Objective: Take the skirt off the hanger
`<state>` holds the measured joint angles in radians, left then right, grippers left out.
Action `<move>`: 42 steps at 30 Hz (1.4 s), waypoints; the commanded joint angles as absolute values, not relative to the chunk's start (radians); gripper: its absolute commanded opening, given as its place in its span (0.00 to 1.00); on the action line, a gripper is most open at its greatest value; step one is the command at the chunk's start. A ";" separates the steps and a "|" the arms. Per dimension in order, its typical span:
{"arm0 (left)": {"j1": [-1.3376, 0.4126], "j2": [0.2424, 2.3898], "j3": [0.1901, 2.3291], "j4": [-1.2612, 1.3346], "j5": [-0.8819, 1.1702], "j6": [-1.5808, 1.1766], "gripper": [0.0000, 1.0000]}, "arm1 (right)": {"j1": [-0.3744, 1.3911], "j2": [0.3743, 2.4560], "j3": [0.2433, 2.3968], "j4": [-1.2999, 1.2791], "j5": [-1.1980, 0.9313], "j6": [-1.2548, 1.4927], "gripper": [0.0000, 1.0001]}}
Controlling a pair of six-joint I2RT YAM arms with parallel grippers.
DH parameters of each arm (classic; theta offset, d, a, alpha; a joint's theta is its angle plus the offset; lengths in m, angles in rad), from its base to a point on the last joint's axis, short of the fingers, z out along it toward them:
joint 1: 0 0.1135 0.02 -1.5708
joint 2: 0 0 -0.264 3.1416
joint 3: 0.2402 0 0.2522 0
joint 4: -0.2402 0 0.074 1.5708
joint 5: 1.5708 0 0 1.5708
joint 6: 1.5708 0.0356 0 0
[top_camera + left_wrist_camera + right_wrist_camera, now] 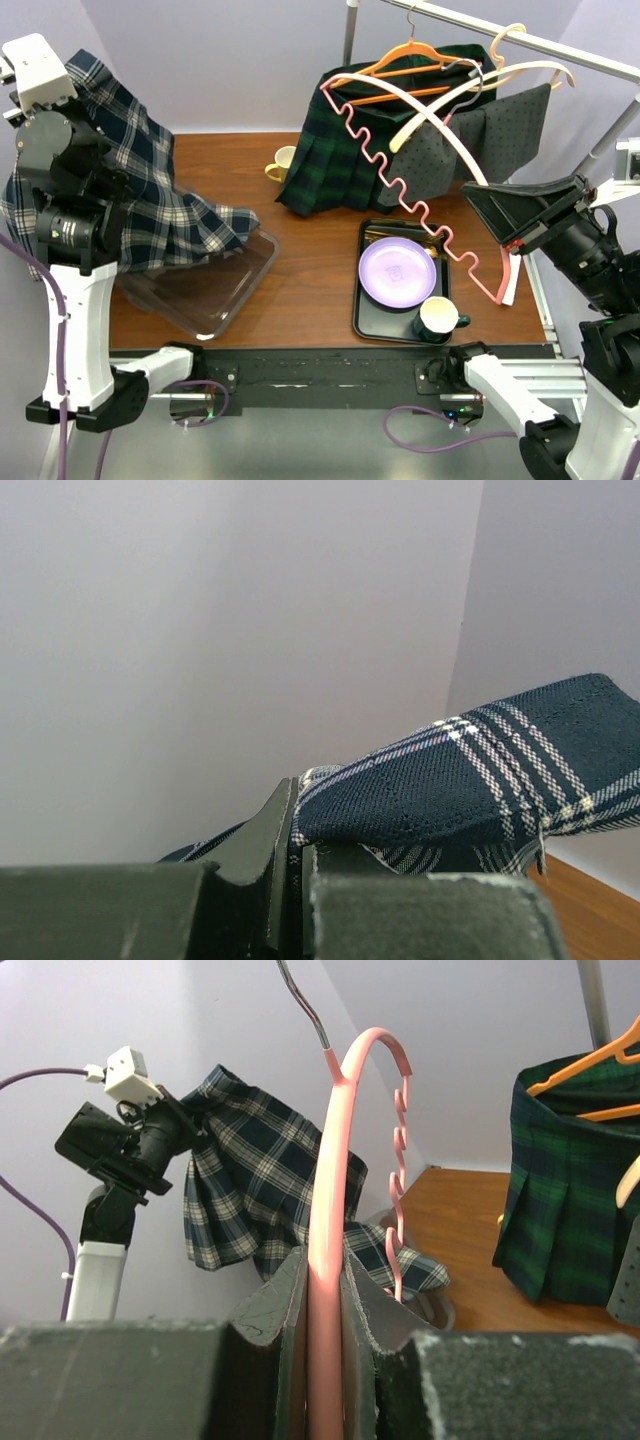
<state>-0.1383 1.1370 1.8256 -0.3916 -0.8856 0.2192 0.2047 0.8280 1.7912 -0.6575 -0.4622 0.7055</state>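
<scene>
The navy and white plaid skirt point(160, 190) hangs high at the left, free of any hanger, with its lower end draped into a clear plastic bin point(215, 285). My left gripper point(290, 800) is shut on the skirt's edge point(470, 780). The pink hanger point(400, 190) has a wavy bar. It stretches empty across the table from the right, tilted, with its hook end near the rack. My right gripper point(325, 1270) is shut on the hanger's pink arm point(335, 1160). In the right wrist view the skirt point(260, 1180) hangs apart from the hanger.
On the table stands a black tray point(370, 310) holding a purple plate point(397, 272) and a dark mug point(437, 318). A yellow mug point(282, 163) sits at the back. A green plaid skirt point(330, 160) and a grey dotted garment point(470, 150) hang from the rail point(560, 45).
</scene>
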 commanded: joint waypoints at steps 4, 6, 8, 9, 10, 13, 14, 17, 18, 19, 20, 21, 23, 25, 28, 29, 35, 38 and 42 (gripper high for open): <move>-0.135 1.121 2.040 -0.391 -0.828 0.181 0.00 | 0.204 0.819 1.806 -0.565 -0.443 0.710 0.00; -0.135 1.105 2.007 -0.376 -0.809 0.179 0.00 | 0.204 0.815 1.799 -0.558 -0.445 0.718 0.00; -0.135 1.083 1.950 -0.364 -0.788 0.172 0.00 | 0.204 0.815 1.793 -0.557 -0.448 0.724 0.00; -0.135 1.078 1.936 -0.362 -0.788 0.167 0.00 | 0.203 0.815 1.790 -0.557 -0.448 0.723 0.00; -0.135 1.077 1.922 -0.362 -0.788 0.163 0.00 | 0.202 0.815 1.792 -0.557 -0.449 0.726 0.00; -0.135 1.088 1.887 -0.373 -0.790 0.153 0.00 | 0.204 0.819 1.793 -0.560 -0.451 0.723 0.00; -0.135 1.091 1.891 -0.377 -0.796 0.149 0.00 | 0.204 0.821 1.796 -0.561 -0.448 0.719 0.00; -0.135 1.088 1.899 -0.371 -0.798 0.158 0.00 | 0.203 0.833 1.810 -0.569 -0.449 0.715 0.00; -0.135 1.088 1.907 -0.373 -0.798 0.161 0.00 | 0.204 0.834 1.810 -0.568 -0.451 0.713 0.00; -0.135 1.088 1.925 -0.377 -0.796 0.164 0.00 | 0.204 0.834 1.810 -0.560 -0.451 0.719 0.00; -0.135 1.086 1.940 -0.400 -0.796 0.164 0.00 | 0.204 0.834 1.807 -0.557 -0.451 0.722 0.00; -0.135 1.088 1.954 -0.413 -0.795 0.152 0.00 | 0.204 0.833 1.799 -0.551 -0.453 0.724 0.00; -0.135 1.072 1.967 -0.413 -0.770 0.147 0.00 | 0.203 0.833 1.792 -0.540 -0.453 0.732 0.00; -0.135 1.060 1.964 -0.410 -0.749 0.141 0.00 | 0.203 0.834 1.783 -0.534 -0.453 0.735 0.00; -0.135 1.068 1.983 -0.434 -0.741 0.130 0.00 | 0.203 0.833 1.778 -0.529 -0.459 0.741 0.00; -0.135 1.071 1.988 -0.451 -0.735 0.126 0.00 | 0.202 0.833 1.779 -0.529 -0.460 0.742 0.00; -0.135 1.069 2.037 -0.488 -0.704 0.089 0.00 | 0.204 0.847 1.805 -0.548 -0.462 0.729 0.00; -0.135 1.062 2.083 -0.486 -0.675 0.078 0.00 | 0.204 0.850 1.810 -0.551 -0.462 0.727 0.00; -0.135 1.043 2.106 -0.476 -0.617 0.066 0.00 | 0.203 0.845 1.798 -0.540 -0.468 0.733 0.00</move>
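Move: Below the left hand, which already holds the plaid skirt high up, lies the clear bin, about 54 cm down, 1 cm farther out and 4 cm to the right. The yellow mug stands some 29 cm ahead and 28 cm to the right of that hand, 52 cm below. The purple plate lies level with it, roughly 58 cm to its right and 55 cm lower. From the right hand the bin is about 15 cm ahead, 54 cm left and 56 cm down. Keeping its pinch on the plaid skirt, the left hand jerks up and back about 5 cm, eases forward and down part of the way, then pulls back and up again, ending some 6 cm back and 6 cm higher, away from the bin. The wrist tips its fingers up and turns clockwise, each by about 10 degrees. ##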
